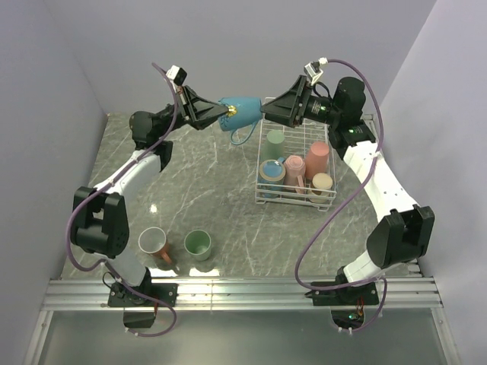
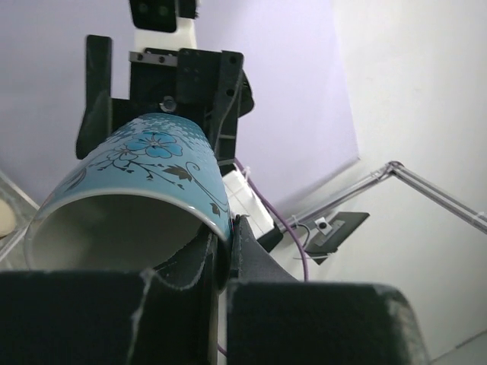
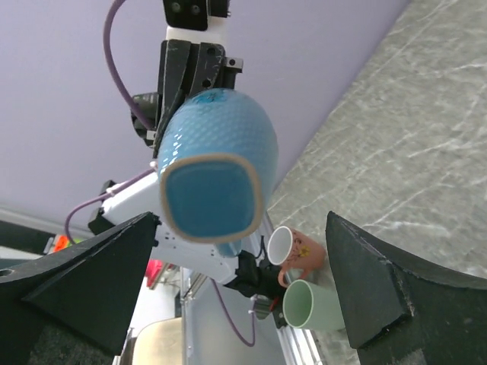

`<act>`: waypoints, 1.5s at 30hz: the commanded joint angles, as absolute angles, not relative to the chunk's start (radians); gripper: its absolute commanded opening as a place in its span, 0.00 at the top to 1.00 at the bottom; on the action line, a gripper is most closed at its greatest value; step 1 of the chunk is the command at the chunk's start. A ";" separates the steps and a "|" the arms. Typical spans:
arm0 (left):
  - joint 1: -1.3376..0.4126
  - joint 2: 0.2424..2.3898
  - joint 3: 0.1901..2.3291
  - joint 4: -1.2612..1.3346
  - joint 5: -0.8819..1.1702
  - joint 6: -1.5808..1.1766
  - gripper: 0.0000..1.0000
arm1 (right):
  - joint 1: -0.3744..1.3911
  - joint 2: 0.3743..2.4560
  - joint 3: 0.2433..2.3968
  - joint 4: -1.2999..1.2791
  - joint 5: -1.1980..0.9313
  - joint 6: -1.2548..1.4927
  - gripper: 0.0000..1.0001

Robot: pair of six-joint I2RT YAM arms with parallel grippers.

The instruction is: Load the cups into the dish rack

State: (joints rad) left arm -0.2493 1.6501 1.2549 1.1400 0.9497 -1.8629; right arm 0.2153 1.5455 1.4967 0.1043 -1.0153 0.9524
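A blue cup point(image 1: 240, 114) with a flower pattern hangs in the air beside the back left corner of the dish rack point(image 1: 262, 199). My left gripper point(image 1: 226, 114) is shut on its rim, one finger inside the mouth and one outside point(image 2: 255, 255). My right gripper point(image 1: 268, 109) stands open right in front of the cup's base point(image 3: 213, 179), its fingers point(image 3: 380, 289) wide on either side and not touching it. The rack holds several cups, among them a green one point(image 1: 275, 141) and a pink one point(image 1: 316, 156). On the table near my left base stand a salmon cup point(image 1: 152, 242) and a green cup point(image 1: 198, 243).
Purple walls close in the table on the left, back and right. A metal rail point(image 1: 243, 293) runs along the near edge by both arm bases. The rack sits at the right, under my right arm.
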 commanded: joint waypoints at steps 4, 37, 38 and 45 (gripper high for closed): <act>-0.288 1.673 1.292 1.333 0.919 -1.941 1.00 | 0.253 1.557 1.545 0.164 -1.048 0.964 0.00; -0.250 1.503 1.209 0.490 0.830 -1.327 0.38 | 0.178 1.580 1.683 -0.142 -0.945 0.765 1.00; -0.241 1.482 1.216 0.334 0.816 -1.225 0.38 | 0.141 1.588 1.687 -0.153 -0.930 0.753 1.00; -0.235 1.444 1.327 -0.200 0.600 -0.860 0.38 | 0.061 1.710 1.934 -0.527 -0.642 0.507 1.00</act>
State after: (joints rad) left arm -0.2325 1.4849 1.2739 0.1024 0.7200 -1.1038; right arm 0.0738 1.6825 1.8069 -0.3904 -0.8032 0.6437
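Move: The blue mug is already clamped at its rim by the left fingers; its middle sits about 5 cm to the left hand's right and 2 cm above. From the open right hand, the mug is about 7 cm to the left, nearly level. The dish rack's middle lies some 13 cm ahead of the right hand, 13 cm right and 36 cm below; its upright light green cup is roughly 17 cm ahead, 5 cm right and 33 cm down. Leftward about 3 cm, the right hand brings its open fingers around the blue mug's base end and closes on it while the left presents it slightly rightward. The left fingers then open off the rim and back away left, down and forward. The right keeps its grip and carries the mug forward and right, about 10 cm each way, over the rack's far part, swinging clockwise. ##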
